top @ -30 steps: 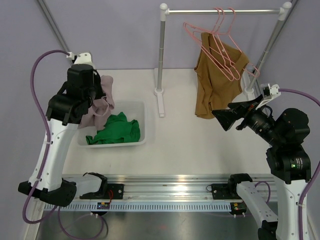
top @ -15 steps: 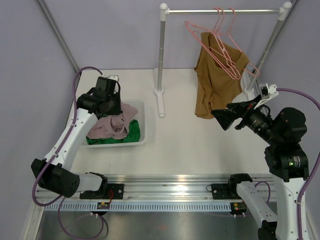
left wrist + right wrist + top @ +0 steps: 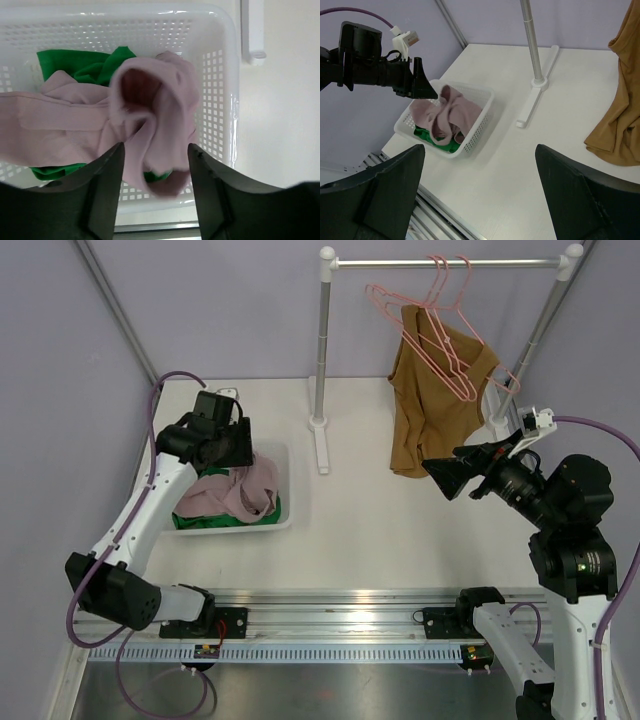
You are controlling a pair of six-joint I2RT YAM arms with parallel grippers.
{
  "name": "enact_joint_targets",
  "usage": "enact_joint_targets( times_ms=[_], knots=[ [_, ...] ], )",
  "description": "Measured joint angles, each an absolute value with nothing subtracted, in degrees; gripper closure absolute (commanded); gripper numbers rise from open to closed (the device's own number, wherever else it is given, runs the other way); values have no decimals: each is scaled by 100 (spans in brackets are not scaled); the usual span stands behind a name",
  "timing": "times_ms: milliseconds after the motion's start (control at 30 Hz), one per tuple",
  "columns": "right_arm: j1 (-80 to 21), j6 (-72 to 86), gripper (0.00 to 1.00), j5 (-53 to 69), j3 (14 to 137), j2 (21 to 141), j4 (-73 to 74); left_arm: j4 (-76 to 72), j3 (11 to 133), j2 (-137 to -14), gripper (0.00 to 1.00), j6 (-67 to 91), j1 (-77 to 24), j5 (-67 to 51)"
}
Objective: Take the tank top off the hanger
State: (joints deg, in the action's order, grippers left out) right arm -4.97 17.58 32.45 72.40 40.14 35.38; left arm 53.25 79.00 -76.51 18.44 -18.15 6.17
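A brown tank top (image 3: 430, 405) hangs from pink wire hangers (image 3: 445, 335) on the rack's rail, and its lower edge shows at the right of the right wrist view (image 3: 620, 100). My right gripper (image 3: 450, 468) hovers open just below and right of its hem, with nothing between its fingers (image 3: 480, 150). My left gripper (image 3: 240, 445) is over the white basket (image 3: 287, 458), jaws apart. A pink garment (image 3: 150, 110) slumps loose below them into the basket, over a green garment (image 3: 85, 65).
The rack's left pole (image 3: 324, 350) and its flat foot (image 3: 322, 450) stand between the basket and the tank top. The right pole (image 3: 545, 320) slants behind my right arm. A rail with the arm bases runs along the near table edge (image 3: 340, 625).
My left arm swung down over the basket with the pink garment, then its jaws opened and the garment dropped in. The right arm stayed nearly still.
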Motion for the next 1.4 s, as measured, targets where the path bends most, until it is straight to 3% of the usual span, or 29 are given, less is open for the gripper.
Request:
enact_joint_targets(
  times_ms=[33,100,133,167,700,900,1200,1400],
  knots=[
    [-497,1754,1,3238,7242,4018,3548,5341,7900,-7655,39,1861,-1815,655],
    [-497,1726,0,3186,7258,4047,3636,5393,7902,-7634,24,1846,-1815,768],
    [-497,1702,1,3092,7297,4082,3726,5422,7902,-7585,9,1852,-1815,823],
    [-497,1680,0,3013,7356,4134,3822,5448,7905,-7513,1,1852,-1815,873],
    [-1149,1153,1,145,7555,4217,5116,5817,7802,-4023,1,1726,-1815,2300],
    [-1190,1024,1,-854,7577,4189,5994,6287,7028,-3214,1,1793,-1817,2456],
    [-1194,939,0,-961,7161,3109,6117,6383,6418,-2617,1,1800,-1817,2307],
    [-1197,941,0,-958,7032,3057,6112,6285,6184,-2547,1,1802,-1817,2132]
  ],
)
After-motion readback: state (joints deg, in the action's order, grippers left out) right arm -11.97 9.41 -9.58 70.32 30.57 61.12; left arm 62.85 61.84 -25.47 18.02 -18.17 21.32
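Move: The pink tank top, loosely bunched, lies about 12 cm below the left hand, some 3 cm to its left and 2 cm ahead; the green one lies under it in the basket, about 3 cm left of the hand and level with it. The rack's left foot is some 18 cm right and 15 cm ahead. From the right hand the brown tank top hangs about 26 cm ahead, 4 cm right and 8 cm lower; two empty hangers are just above it. The left hand opens its half-open fingers wide over the pink tank top and leaves the basket, rising some 14 cm while drawing back about 16 cm and 10 cm to the left, fingers tilting up about 30 degrees, then sinks partway again to stop behind the basket. The right hand, open and empty, swings right and down by about 10 cm each, eases slightly back, and turns some 30 degrees clockwise as its tips dip, so that it faces the rack with the brown tank top. ##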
